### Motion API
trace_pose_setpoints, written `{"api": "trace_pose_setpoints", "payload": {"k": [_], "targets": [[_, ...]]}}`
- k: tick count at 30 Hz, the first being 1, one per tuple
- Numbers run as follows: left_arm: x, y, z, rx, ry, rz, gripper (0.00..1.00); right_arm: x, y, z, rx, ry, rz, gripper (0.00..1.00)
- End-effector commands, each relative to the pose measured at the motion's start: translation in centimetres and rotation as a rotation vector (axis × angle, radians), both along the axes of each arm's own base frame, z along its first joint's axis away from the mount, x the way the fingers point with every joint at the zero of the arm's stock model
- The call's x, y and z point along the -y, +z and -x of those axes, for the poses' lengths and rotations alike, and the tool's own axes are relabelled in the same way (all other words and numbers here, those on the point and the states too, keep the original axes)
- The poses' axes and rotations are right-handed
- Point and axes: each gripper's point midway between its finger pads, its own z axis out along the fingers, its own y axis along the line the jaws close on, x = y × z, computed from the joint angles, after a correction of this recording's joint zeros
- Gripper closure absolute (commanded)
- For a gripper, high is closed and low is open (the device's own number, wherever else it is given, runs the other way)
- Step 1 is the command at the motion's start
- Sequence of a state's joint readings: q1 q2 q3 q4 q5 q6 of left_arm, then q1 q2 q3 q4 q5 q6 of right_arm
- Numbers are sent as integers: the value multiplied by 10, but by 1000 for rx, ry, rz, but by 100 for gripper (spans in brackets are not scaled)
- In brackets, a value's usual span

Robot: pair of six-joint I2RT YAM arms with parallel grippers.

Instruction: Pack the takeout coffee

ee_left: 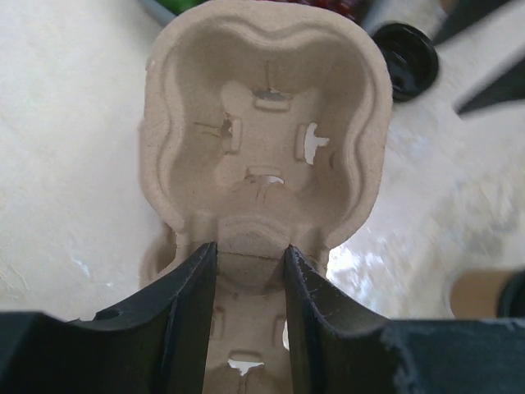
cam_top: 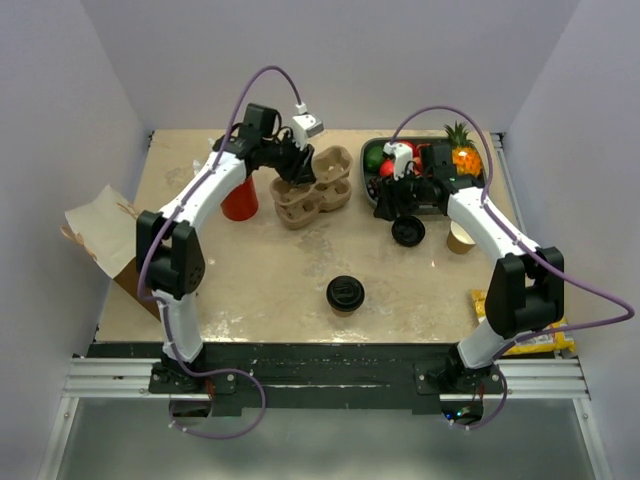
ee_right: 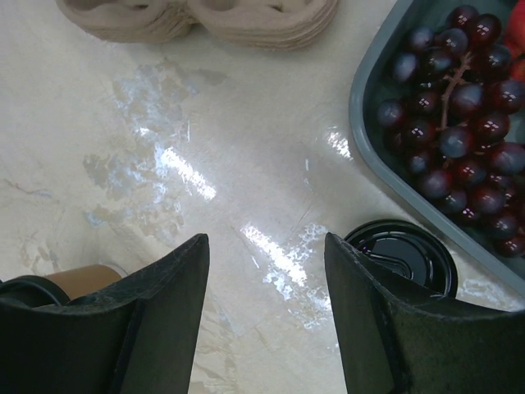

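Observation:
The takeout coffee (cam_top: 344,293), a tan cup under a black lid, stands mid-table towards the front, away from both grippers. Part of it shows at the lower left of the right wrist view (ee_right: 57,286). My left gripper (cam_top: 297,172) (ee_left: 248,250) is shut on the middle ridge of a tan pulp cup carrier (cam_top: 318,187) (ee_left: 262,123) at the back centre. My right gripper (cam_top: 392,207) (ee_right: 267,246) is open and empty over bare table, next to the loose black lid (cam_top: 407,231) (ee_right: 404,256).
A grey tray (cam_top: 372,185) with grapes (ee_right: 459,107) and other fruit sits at the back right. A lidless tan cup (cam_top: 461,237) stands right of the loose lid. A red cup (cam_top: 240,200) stands left of the carrier. A paper bag (cam_top: 100,225) lies at the left edge.

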State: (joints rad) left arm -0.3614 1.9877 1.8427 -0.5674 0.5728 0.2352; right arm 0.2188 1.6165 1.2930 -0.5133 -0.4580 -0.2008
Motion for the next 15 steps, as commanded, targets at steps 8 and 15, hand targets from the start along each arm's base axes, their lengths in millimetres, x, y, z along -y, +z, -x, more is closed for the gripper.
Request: {"api": "trace_pose_setpoints", "payload": {"k": [8, 15], "targets": [[-35, 13, 113, 78, -287, -115, 100, 2, 49, -37, 136, -66, -37, 38], [-60, -34, 135, 97, -254, -215, 100, 6, 59, -39, 146, -60, -11, 37]]}}
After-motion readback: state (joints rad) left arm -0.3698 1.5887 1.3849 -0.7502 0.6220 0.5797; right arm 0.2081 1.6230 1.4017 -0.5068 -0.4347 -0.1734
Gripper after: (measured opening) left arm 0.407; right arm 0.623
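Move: The held carrier is heading back to the open table by the lidded coffee cup, which stands about 23 cm back from my left hand, 9 cm to its right and 14 cm below. The remaining carriers lie almost under this hand, some 2 cm to the right and 15 cm down; the red straw cup stands about 16 cm left, level with it and 13 cm below. From my right hand, the coffee cup is roughly 16 cm back, 10 cm left, 10 cm down. I keep my left fingers pinched on the carrier's middle bridge and swing it back about 13 cm and 5 cm left, away from the remaining carriers, arching up 3 cm and then sinking about 5, with a clockwise turn of some 15 degrees. My empty right hand rises 4 cm and edges forward beside the fruit tray, fingers still open. ##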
